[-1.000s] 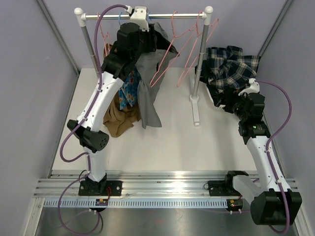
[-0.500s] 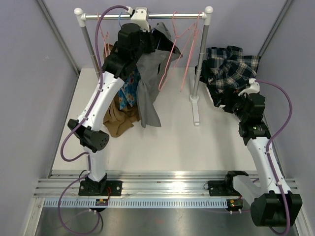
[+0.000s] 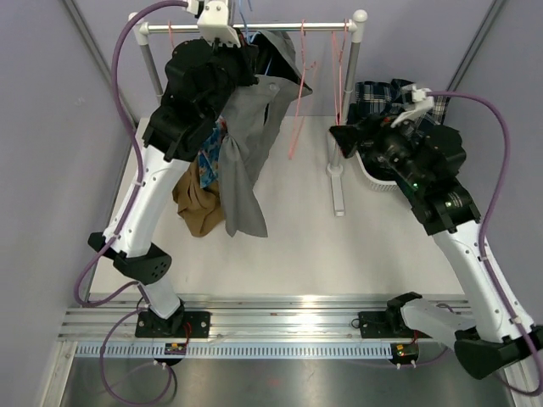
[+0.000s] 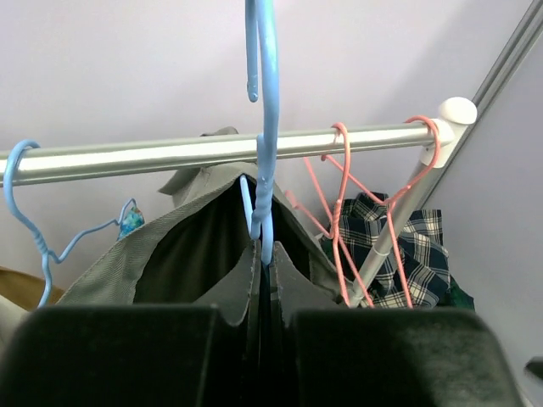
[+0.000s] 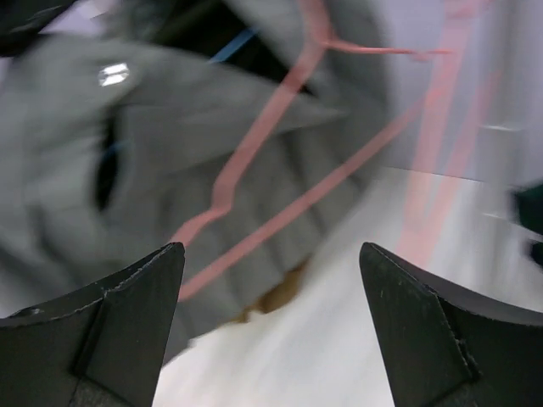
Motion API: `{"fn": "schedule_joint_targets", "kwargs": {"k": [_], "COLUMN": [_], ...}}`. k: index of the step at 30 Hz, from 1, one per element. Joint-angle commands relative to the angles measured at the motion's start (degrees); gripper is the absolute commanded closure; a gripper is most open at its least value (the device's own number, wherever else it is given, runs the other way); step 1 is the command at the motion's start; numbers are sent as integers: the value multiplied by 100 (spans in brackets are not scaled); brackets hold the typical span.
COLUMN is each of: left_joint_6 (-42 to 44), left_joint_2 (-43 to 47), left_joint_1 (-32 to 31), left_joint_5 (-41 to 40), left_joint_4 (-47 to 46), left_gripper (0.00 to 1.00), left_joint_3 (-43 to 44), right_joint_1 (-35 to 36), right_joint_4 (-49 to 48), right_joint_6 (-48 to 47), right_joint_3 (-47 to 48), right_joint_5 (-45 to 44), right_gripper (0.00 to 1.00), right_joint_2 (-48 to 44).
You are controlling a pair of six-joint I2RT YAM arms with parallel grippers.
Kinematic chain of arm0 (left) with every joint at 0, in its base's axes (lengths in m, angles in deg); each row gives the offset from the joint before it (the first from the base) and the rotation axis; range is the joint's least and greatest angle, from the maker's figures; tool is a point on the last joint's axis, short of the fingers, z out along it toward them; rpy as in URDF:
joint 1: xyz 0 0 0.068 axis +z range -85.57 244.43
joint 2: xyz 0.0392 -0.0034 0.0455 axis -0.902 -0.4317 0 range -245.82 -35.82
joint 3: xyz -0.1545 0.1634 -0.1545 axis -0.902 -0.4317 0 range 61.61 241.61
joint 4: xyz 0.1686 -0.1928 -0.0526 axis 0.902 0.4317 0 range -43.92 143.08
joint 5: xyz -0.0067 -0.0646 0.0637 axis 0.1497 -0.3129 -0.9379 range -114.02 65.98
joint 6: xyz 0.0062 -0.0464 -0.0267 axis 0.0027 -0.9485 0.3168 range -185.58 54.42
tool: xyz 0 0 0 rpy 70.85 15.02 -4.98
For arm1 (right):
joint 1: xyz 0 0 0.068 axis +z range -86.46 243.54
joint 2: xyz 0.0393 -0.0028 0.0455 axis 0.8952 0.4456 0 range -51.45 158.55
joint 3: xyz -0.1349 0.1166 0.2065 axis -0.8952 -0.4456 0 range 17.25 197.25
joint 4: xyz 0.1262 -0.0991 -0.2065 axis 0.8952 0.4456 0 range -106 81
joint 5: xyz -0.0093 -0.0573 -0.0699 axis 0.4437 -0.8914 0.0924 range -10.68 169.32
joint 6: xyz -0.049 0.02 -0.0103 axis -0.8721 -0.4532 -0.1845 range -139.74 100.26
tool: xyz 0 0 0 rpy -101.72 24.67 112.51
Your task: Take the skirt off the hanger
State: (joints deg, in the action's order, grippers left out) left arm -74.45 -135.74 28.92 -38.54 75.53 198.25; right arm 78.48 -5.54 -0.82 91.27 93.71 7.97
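The grey skirt (image 3: pixel 246 144) hangs in long folds from a blue hanger (image 4: pixel 268 127). My left gripper (image 4: pixel 265 250) is shut on the hanger's neck just under the hook. In the left wrist view the hook stands above the rail (image 4: pixel 170 154), free of it, and the skirt's waistband (image 4: pixel 127 254) spreads beyond the fingertips. My right gripper (image 5: pixel 271 248) is open and empty, held in the air right of the skirt (image 5: pixel 153 127) and facing it. In the top view it (image 3: pixel 341 137) sits beside the rack's right post.
Pink empty hangers (image 3: pixel 299 93) dangle on the rail (image 3: pixel 280 27) between skirt and right post (image 3: pixel 346 93). A floral garment (image 3: pixel 210 154) and a brown one (image 3: pixel 197 203) hang behind the skirt. A plaid garment (image 3: pixel 399 95) fills a white basket at the right. The rack's foot (image 3: pixel 338 191) lies on the table.
The left jaws closed on the hanger's neck and the left arm rose, lifting hanger and skirt off the rail. The right arm swung up and left from the plaid garment toward the skirt.
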Motion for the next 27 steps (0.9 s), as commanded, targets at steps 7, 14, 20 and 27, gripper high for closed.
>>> {"fn": "schedule_joint_targets", "kwargs": {"k": [7, 14, 20, 27], "left_joint_6": [192, 192, 43, -230], "left_joint_2": [8, -115, -212, -168], "left_joint_1": [-369, -378, -378, -396], "left_joint_5": [-797, -1088, -1132, -1123], "left_joint_4": [-1090, -1266, -1267, -1328], "left_gripper": [100, 100, 100, 100], "left_joint_3": [-155, -296, -287, -269], "right_joint_1": [2977, 4227, 4650, 4676], "right_joint_4": [554, 704, 563, -69], "right_joint_6": [-485, -521, -450, -547], "right_joint_3": [1053, 1396, 1265, 632], "right_joint_5": [-1797, -2546, -2828, -3223], "right_gripper": [10, 10, 11, 64], "right_joint_2": [913, 1397, 1634, 1924]}}
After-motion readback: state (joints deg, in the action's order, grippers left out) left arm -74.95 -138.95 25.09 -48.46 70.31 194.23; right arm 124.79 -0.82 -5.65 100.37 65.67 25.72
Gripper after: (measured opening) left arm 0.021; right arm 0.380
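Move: The grey skirt hangs on the blue hanger already held by the left hand, its middle about 18 cm below that hand; the rail runs crosswise some 9 cm ahead of the left hand, roughly level. From the open right hand the skirt's middle is about 22 cm left, 4 cm nearer the base and 7 cm lower. The nearest pink hanger hangs about 9 cm ahead and 9 cm left of the right hand; the basket is some 18 cm ahead, 17 cm right, 35 cm below. Sweeping left about 22 cm, the right hand also comes back and sinks to the hanging skirt, turning some 20 degrees counter-clockwise with its left side dipping; at the end its fingers close past halfway around the cloth. The left hand keeps its shut grip on the blue hanger and eases down about 3 cm, slightly right, and forward after a brief dip back. ##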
